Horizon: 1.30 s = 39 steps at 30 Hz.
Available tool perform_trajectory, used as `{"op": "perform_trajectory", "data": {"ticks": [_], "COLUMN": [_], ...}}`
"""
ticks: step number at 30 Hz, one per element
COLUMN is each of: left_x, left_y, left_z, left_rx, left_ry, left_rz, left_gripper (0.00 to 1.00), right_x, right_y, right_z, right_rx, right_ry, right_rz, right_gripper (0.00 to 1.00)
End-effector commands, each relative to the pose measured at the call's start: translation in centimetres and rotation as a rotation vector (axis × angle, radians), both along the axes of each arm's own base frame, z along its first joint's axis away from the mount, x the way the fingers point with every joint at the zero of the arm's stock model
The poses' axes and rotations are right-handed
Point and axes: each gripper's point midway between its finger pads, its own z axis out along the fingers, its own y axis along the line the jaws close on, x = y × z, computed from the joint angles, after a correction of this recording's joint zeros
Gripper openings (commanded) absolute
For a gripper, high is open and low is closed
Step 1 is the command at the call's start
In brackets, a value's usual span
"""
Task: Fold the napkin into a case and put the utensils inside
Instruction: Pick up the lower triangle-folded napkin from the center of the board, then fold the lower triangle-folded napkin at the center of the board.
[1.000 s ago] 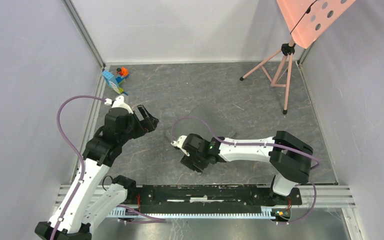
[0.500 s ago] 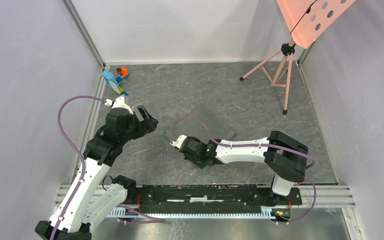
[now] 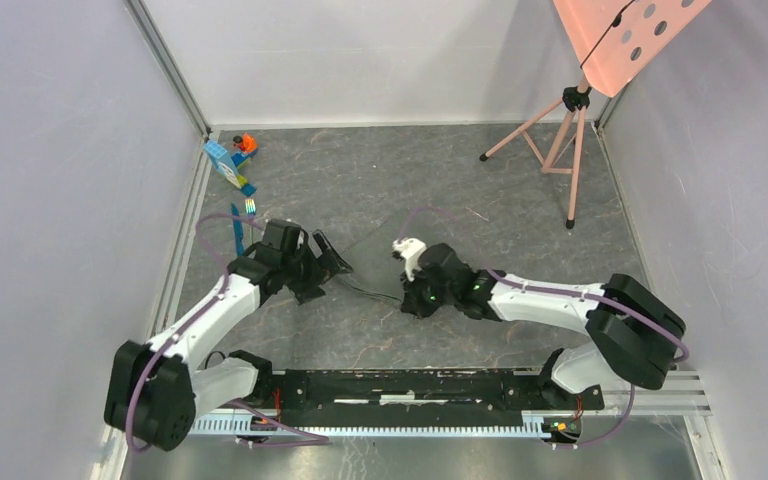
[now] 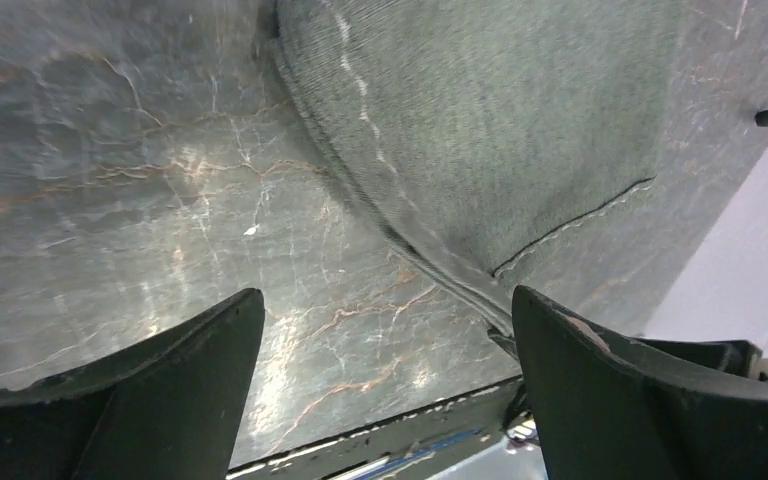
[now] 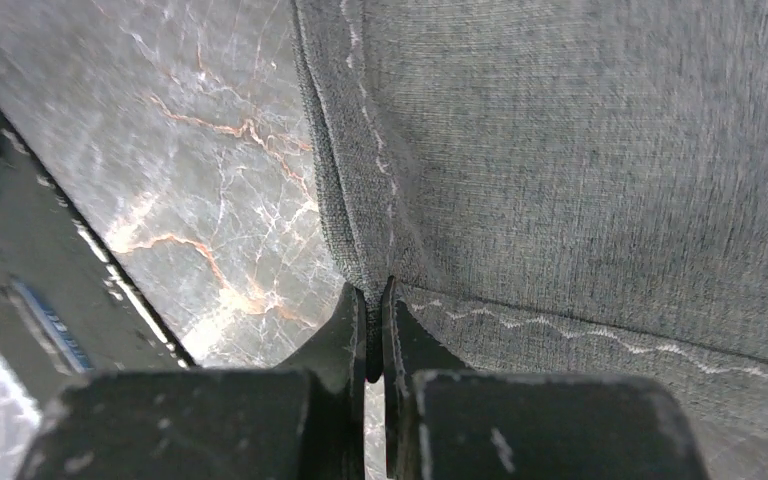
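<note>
The dark grey napkin (image 3: 372, 282) lies on the marbled table between my two grippers and is hard to tell from the surface. In the right wrist view the napkin (image 5: 580, 150) fills the upper right, and my right gripper (image 5: 373, 305) is shut on its stitched corner. My right gripper (image 3: 410, 300) sits low over the table. My left gripper (image 3: 332, 278) is open, and its jaws (image 4: 385, 340) stand wide over bare table beside the napkin's (image 4: 480, 130) edge. The blue knife (image 3: 236, 231) and the fork (image 3: 250, 208) lie at the far left.
Blue and orange toy blocks (image 3: 230, 160) sit in the back left corner. A pink-legged tripod (image 3: 560, 140) with a perforated pink panel stands at the back right. A black rail (image 3: 410, 385) runs along the near edge.
My left arm swung down and right toward the napkin, uncovering the knife and fork. My right gripper moved back and shut on the napkin's corner.
</note>
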Motion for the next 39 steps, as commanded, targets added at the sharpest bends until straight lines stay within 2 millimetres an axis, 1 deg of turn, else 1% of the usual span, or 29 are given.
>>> {"op": "perform_trajectory", "data": {"ticks": [1, 5, 9, 13, 17, 20, 21, 23, 26, 27, 29, 30, 34, 38, 39], "left_x": [1.2, 2.0, 2.5, 3.4, 4.5, 5.5, 5.3, 5.9, 6.6, 6.9, 7.4, 7.8, 9.0, 10.7, 11.0], "left_y": [-3.8, -4.1, -3.7, -3.7, -3.1, -2.7, -2.3, -2.1, -2.2, -2.5, -3.1, -3.5, -4.9, -7.0, -7.6], "left_z": [0.1, -1.4, -3.2, -4.0, -4.4, -3.9, -4.2, -3.8, -3.4, -3.2, -2.9, -2.5, -1.6, -0.5, -0.6], "left_rx": [-0.278, -0.341, -0.322, -0.342, -0.292, -0.244, -0.211, -0.183, -0.162, -0.164, -0.170, -0.168, -0.118, -0.096, -0.091], "left_ry": [0.050, 0.063, 0.107, 0.109, 0.084, 0.045, 0.058, 0.045, 0.037, 0.037, 0.042, 0.037, 0.026, 0.007, 0.010], "left_rz": [0.072, 0.146, 0.214, 0.264, 0.292, 0.291, 0.295, 0.291, 0.276, 0.267, 0.244, 0.232, 0.202, 0.161, 0.146], "left_gripper": [1.00, 0.99, 0.97, 0.87, 0.72, 0.58, 0.54, 0.47, 0.38, 0.33, 0.26, 0.24, 0.24, 0.23, 0.22], "right_x": [-0.6, -0.4, -0.1, 0.2, 0.3, 0.2, 0.2, 0.1, 0.0, 0.0, 0.1, 0.3, 1.3, 2.3, 2.5], "right_y": [1.8, 0.8, -0.1, -0.6, -1.0, -1.4, -1.5, -1.8, -2.2, -2.4, -2.7, -2.9, -4.0, -5.3, -5.6], "right_z": [3.2, 3.5, 3.5, 3.9, 3.9, 3.7, 3.7, 3.6, 3.4, 3.4, 3.3, 3.3, 2.8, 2.4, 2.3], "right_rx": [0.348, 0.441, 0.481, 0.507, 0.520, 0.528, 0.532, 0.549, 0.560, 0.563, 0.571, 0.572, 0.568, 0.557, 0.556], "right_ry": [0.159, 0.222, 0.239, 0.233, 0.234, 0.238, 0.242, 0.252, 0.263, 0.264, 0.267, 0.266, 0.275, 0.274, 0.279], "right_rz": [0.015, 0.000, -0.023, -0.030, -0.032, -0.038, -0.037, -0.039, -0.041, -0.043, -0.044, -0.054, -0.097, -0.131, -0.138], "right_gripper": [0.00, 0.01, 0.00, 0.00, 0.00, 0.00, 0.00, 0.00, 0.01, 0.01, 0.00, 0.00, 0.00, 0.00, 0.01]}}
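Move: The left end of the napkin's near edge lies about 3 cm ahead of the open left hand, 3 cm to its right and 7 cm below. The fork lies some 16 cm ahead of that hand and 19 cm to its left, the knife about 14 cm ahead and 22 cm left, both roughly 8 cm down. From the right hand, already pinching the same edge, the napkin's left end is about 7 cm forward, 15 cm left and 3 cm lower. The napkin's left end is pinched by the left hand, which sinks over 5 cm while edging right, eases forward as its fingers close, then lifts about 4 cm, going forward and right with the cloth. The right hand keeps its pinch, swings its fingers some 35 degrees flatter towards the left, and moves 5 cm right and slightly up. ##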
